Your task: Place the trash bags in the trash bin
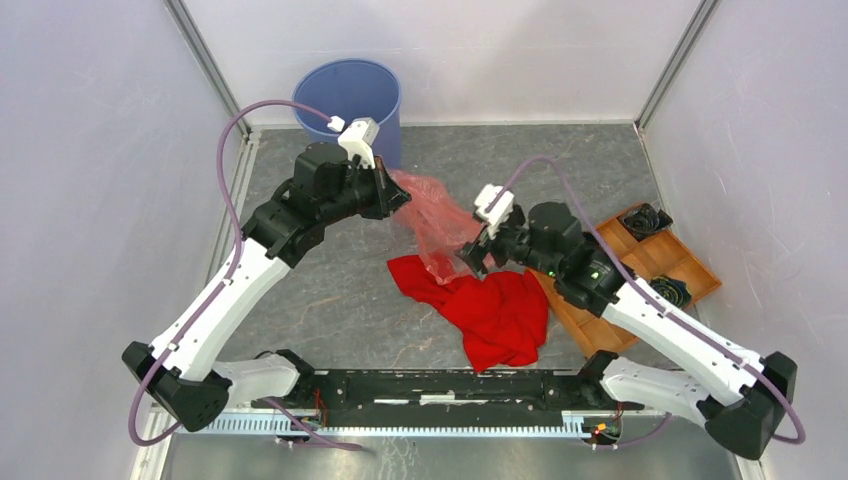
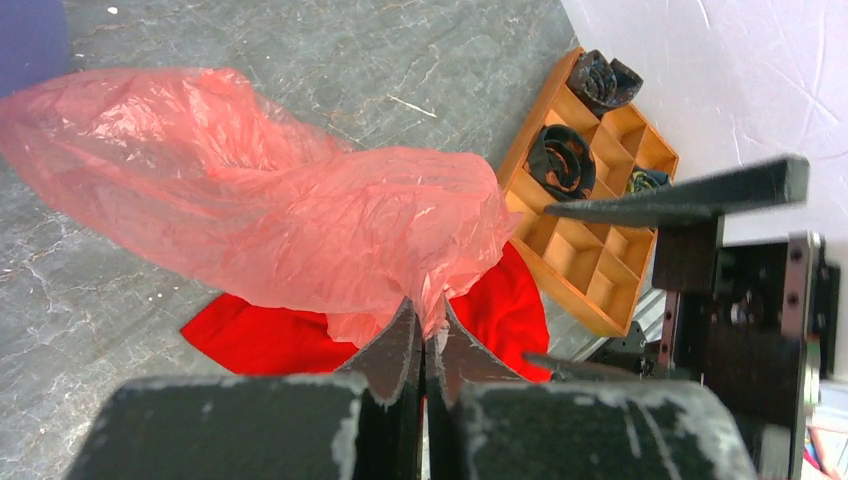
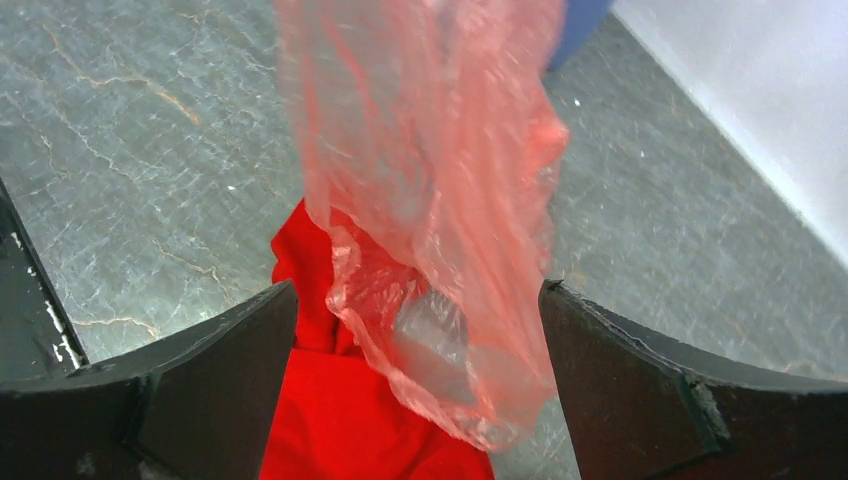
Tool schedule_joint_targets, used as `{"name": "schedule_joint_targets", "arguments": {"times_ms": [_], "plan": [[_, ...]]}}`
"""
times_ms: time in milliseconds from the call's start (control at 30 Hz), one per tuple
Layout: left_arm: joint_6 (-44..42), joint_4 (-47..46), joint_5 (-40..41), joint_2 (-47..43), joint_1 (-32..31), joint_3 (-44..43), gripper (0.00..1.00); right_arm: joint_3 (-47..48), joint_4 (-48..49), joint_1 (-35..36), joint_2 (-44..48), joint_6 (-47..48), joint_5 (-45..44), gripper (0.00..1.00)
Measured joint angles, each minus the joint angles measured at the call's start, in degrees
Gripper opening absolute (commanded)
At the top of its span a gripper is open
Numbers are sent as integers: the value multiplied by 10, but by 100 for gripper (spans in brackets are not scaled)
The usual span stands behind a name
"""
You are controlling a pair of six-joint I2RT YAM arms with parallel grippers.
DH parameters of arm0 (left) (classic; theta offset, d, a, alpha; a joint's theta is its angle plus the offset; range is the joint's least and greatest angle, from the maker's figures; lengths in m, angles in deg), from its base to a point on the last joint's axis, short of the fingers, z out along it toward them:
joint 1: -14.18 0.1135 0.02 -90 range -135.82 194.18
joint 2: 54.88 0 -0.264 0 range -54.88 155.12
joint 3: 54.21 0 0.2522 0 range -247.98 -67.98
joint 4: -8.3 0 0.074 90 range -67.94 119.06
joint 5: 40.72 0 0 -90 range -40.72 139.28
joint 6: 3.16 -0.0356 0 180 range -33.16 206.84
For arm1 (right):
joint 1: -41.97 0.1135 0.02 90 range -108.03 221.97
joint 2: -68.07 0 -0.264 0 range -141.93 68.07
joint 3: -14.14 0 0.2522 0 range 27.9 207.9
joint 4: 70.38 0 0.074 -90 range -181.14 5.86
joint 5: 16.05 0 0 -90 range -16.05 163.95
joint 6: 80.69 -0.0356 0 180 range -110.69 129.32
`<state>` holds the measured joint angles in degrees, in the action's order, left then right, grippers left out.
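A thin translucent red-orange trash bag (image 1: pixel 432 218) hangs stretched above the table between my two grippers. My left gripper (image 1: pixel 396 196) is shut on its upper corner, just in front of the round blue trash bin (image 1: pixel 348 95) at the back left. In the left wrist view the film (image 2: pixel 280 210) bunches into the shut left gripper (image 2: pixel 427 315). My right gripper (image 1: pixel 470 256) is open at the bag's lower end. The right wrist view shows that end (image 3: pixel 440 180) dangling loose between the wide-apart fingers of the right gripper (image 3: pixel 418 290), touching neither.
An opaque red cloth (image 1: pixel 490 305) lies on the grey table under the bag's lower end. An orange-brown compartment tray (image 1: pixel 640 270) with dark rolled items sits at the right, under the right arm. Pale walls close in the sides and back.
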<state>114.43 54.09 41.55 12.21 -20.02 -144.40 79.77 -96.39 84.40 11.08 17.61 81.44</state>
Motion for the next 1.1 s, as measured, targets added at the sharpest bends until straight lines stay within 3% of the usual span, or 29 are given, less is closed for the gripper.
{"name": "schedule_joint_targets", "arguments": {"times_ms": [200,400,500,667,700,733,767,800,867,967,1100], "plan": [[-5,32,-4,20,0,-36,2,53,-8,118,-41,49,-171,92],[-5,50,-4,21,0,-58,2,69,13,165,-97,49,-318,78],[-5,57,-1,23,0,-75,2,68,36,178,-129,45,-355,52],[-5,58,1,24,0,-86,2,68,73,177,-165,36,-398,39],[-5,59,1,24,0,-86,2,69,81,174,-169,36,-400,29],[-5,60,1,24,0,-86,2,70,88,171,-174,35,-400,9],[-5,63,1,25,0,-87,2,73,92,166,-178,32,-399,0],[-5,66,2,26,0,-87,5,77,96,161,-183,31,-396,0],[-5,73,3,28,0,-89,24,87,98,146,-189,19,-385,0],[-6,84,19,29,0,-89,70,95,99,102,-187,-22,-328,0],[0,76,46,20,0,-66,98,87,114,-19,-169,-132,-172,0]]}}
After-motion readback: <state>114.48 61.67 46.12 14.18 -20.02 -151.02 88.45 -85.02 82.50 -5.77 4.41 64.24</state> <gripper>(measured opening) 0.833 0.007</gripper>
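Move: Ahead and to the left of the open right gripper, the red trash bag has its middle about 8 cm forward, 7 cm left and some 5 cm lower. The left hand already pinches the bag's top, its middle about 4 cm to that hand's right and 10 cm below. From the right hand, the blue bin stands roughly 25 cm forward and 23 cm left, and the red cloth lies almost underneath, about 3 cm back, 3 cm right and 25 cm down. Swinging first about 4 cm left, then forward to some 9 cm ahead of its start and slightly back to the right, the right hand reaches into the hanging bag, turns about 20 degrees clockwise and shuts its wide-open fingers to pinch the bag's film. The left hand lifts about 3 cm, sinks most of the way back, and opens to let go of the bag. ##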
